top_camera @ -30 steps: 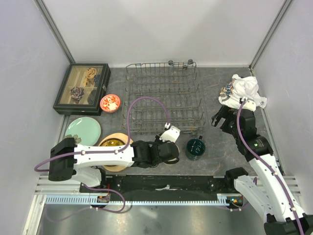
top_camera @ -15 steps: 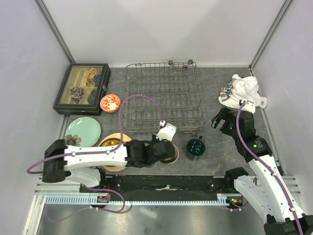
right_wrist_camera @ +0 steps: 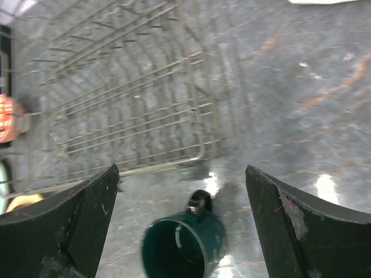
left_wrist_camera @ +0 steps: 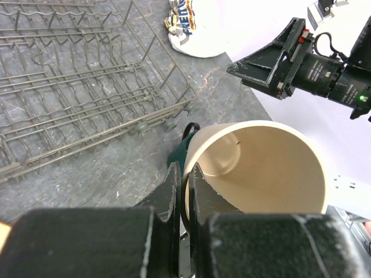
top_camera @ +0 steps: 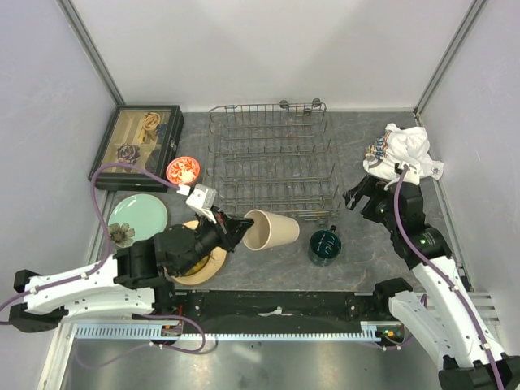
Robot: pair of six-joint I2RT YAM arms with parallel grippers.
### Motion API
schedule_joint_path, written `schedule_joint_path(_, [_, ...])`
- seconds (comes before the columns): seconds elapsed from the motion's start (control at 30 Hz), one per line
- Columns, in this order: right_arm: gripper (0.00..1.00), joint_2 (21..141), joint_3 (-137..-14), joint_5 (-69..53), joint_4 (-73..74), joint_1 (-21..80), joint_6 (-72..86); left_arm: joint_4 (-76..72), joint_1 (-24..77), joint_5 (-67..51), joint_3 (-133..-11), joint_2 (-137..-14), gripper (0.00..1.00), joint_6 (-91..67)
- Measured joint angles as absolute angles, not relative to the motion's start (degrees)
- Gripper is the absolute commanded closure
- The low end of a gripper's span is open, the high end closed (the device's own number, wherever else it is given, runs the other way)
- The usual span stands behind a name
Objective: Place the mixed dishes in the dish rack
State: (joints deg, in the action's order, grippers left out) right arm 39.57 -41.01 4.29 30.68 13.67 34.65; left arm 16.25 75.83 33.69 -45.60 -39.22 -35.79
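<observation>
My left gripper (top_camera: 241,227) is shut on the rim of the beige cup (top_camera: 272,230), one finger inside and one outside. The cup is held tipped on its side just in front of the dish rack (top_camera: 272,162). In the left wrist view the cup (left_wrist_camera: 272,168) fills the lower right beyond the gripper (left_wrist_camera: 184,174). The dark green mug (top_camera: 325,245) stands on the table to the cup's right. My right gripper (top_camera: 357,195) hangs open above and behind the mug (right_wrist_camera: 182,246). A pale green plate (top_camera: 138,215), stacked yellow and tan plates (top_camera: 199,264) and a red-orange bowl (top_camera: 183,170) lie at left.
A dark glass-topped display box (top_camera: 136,146) stands at the back left. A white cloth bundle (top_camera: 406,150) lies at the back right, beside the right arm. White walls close in the table on three sides.
The left gripper closed on the cup's rim, then lifted it and drew it back to the left, tipping it onto its side. The right gripper barely moved.
</observation>
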Motion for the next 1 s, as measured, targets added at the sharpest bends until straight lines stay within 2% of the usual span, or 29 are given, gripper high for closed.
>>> schedule_joint_path(0.2, [0.02,40.1,-41.0,-3.1,25.9,13.7,37.8,10.2,70.6,28.3,-42.4,-41.3,0.99,-35.6])
schedule_joint_path(0.53, [0.02,42.9,-40.9,-11.8,18.3,13.5,43.5,-3.7,47.2,5.8,-42.3,-50.6,0.99,-36.3])
schedule_joint_path(0.67, [0.02,43.2,-36.7,-19.7,6.7,11.3,51.8,-10.2,41.6,-2.0,-42.0,-53.6,0.99,-39.0])
schedule_joint_path(0.77, [0.02,43.5,-29.0,-25.1,-6.3,9.9,61.3,-16.7,38.8,-6.4,-39.6,-54.6,0.98,-42.2])
schedule_joint_path(1.0, [0.02,46.4,-20.8,-30.0,-25.7,9.5,77.7,-24.4,38.0,-10.1,-36.4,-57.0,0.98,-46.6])
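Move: Out to the right of the left hand, which already holds the beige mug by its rim, waits the open right gripper: about 28 cm right, 11 cm ahead and some 9 cm lower. The rack's middle is roughly 28 cm ahead of the left hand, 3 cm right and 20 cm below; the green mug is 19 cm right, 2 cm ahead and 22 cm down. From the right hand, the beige mug lies about 23 cm left, 11 cm back and 8 cm higher. Carrying the pinched beige mug level and forward some 11 cm, with a slight drift right, the left hand brings it over the rack's front part and rolls about 20 degrees, left side dropping. The wide-open right hand comes to meet the mug's base, about 10 cm left and 5 cm up, rolling some 50 degrees with its left side rising and swinging a little counter-clockwise. ##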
